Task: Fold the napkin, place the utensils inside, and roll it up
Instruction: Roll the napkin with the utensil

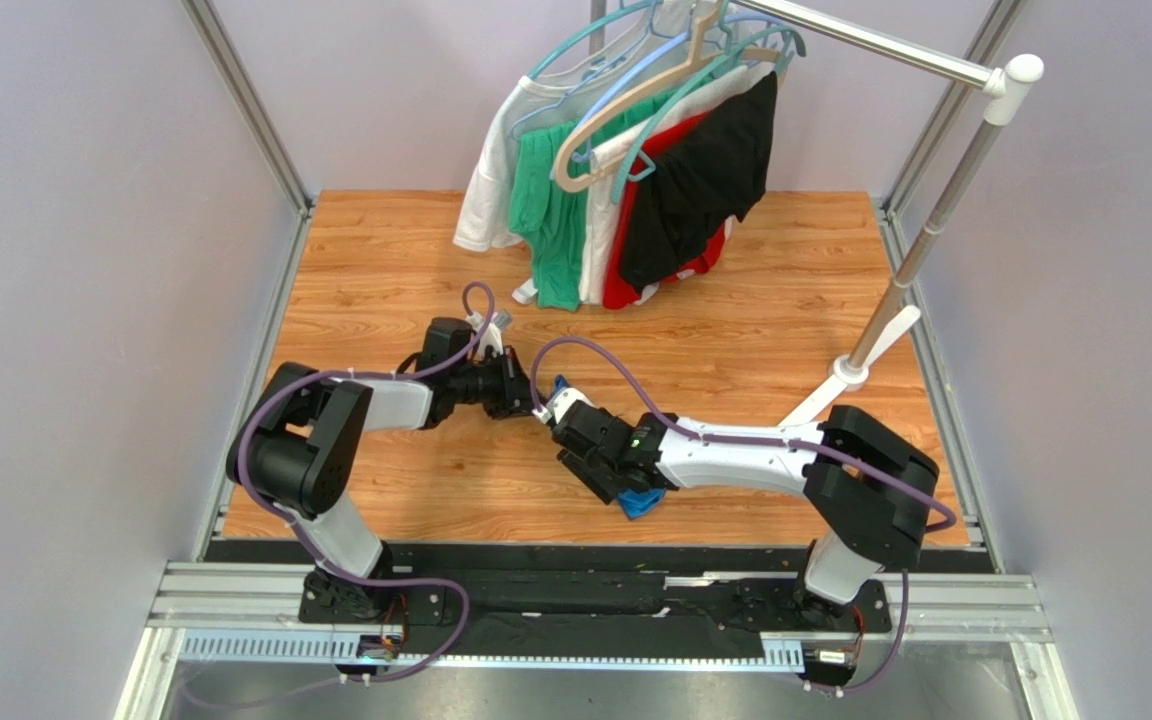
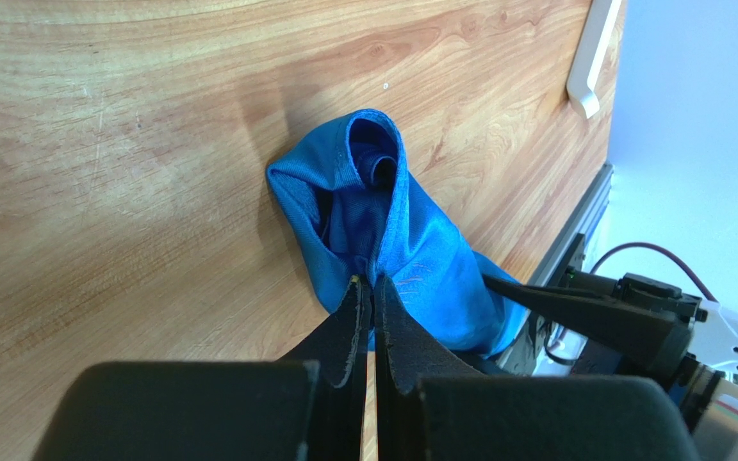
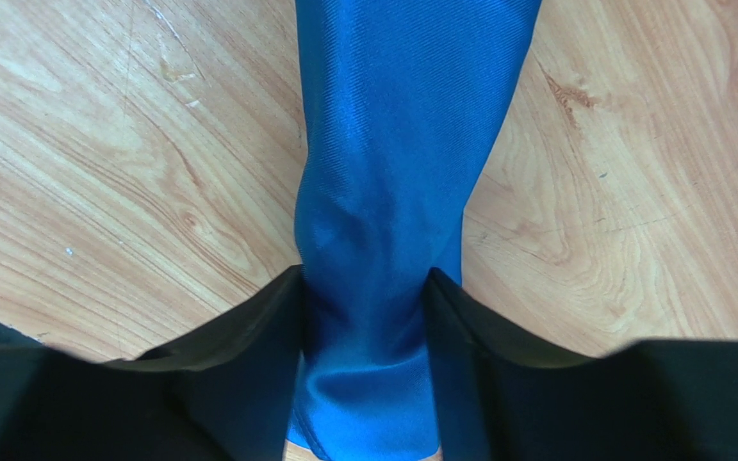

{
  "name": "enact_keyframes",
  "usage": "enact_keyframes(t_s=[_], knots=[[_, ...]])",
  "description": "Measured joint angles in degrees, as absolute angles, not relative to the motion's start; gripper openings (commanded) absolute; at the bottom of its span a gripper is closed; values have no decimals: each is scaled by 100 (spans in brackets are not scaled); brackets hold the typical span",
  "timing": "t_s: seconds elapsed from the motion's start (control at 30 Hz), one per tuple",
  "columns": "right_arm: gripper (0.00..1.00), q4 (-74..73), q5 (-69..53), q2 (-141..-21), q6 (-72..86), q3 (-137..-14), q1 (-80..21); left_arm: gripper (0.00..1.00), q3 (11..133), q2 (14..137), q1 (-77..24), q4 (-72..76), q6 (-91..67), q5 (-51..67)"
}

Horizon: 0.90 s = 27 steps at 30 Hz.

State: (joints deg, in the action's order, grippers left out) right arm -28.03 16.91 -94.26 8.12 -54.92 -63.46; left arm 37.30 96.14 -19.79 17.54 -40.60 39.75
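Note:
The royal-blue napkin (image 2: 411, 240) lies bundled into a loose roll on the wooden table, its open end pointing away from my left wrist camera. A dark shape (image 2: 381, 169) sits inside that opening. I cannot tell what it is, and no utensils show in the open. My left gripper (image 2: 368, 280) is shut, its tips right at the napkin's near edge. Cloth is pinched between them. My right gripper (image 3: 365, 288) straddles the napkin (image 3: 392, 163), with both fingers pressed against its sides. From above, only a blue corner (image 1: 639, 503) shows under the right arm.
A clothes rack with green, white, red and black garments (image 1: 642, 165) stands at the back of the table. Its white foot (image 1: 868, 363) reaches toward the right arm. The table's metal edge rail (image 2: 580, 240) runs just beyond the napkin. Both arms meet near the table's middle.

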Motion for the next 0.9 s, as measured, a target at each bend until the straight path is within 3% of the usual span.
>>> enact_keyframes(t_s=[0.3,0.9], knots=[[38,-2720,1424,-9559,810,-5524,-6237,0,3806,9487,-1892,1439,-3944,3977],[33,-2147,-867,-9850,679,-5852,-5387,0,3691,8923,-1372,690,-3651,3573]])
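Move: The left hand, shut on the napkin roll near its far-left end, has the roll's middle about 9 cm to its right, 6 cm back and 2 cm below. The right hand straddles the roll with part-open fingers; the middle lies some 3 cm ahead, 1 cm left and 1 cm lower. From the right hand, the roll's near end is roughly 6 cm back and 6 cm right, and the table's near edge is about 13 cm straight back. The right hand sinks just under 1 cm while its fingers narrow across the napkin roll to pinch it, then carries it about 5 cm to the left, low over the table, its wrist turning some 25 degrees so the fingers swing from leaning forward to leaning left. The left hand keeps its shut grip near the far-left end and goes left alongside by about as much, rising 1 to 2 cm on the way before sinking most of the way back, with a slight counter-clockwise turn. ##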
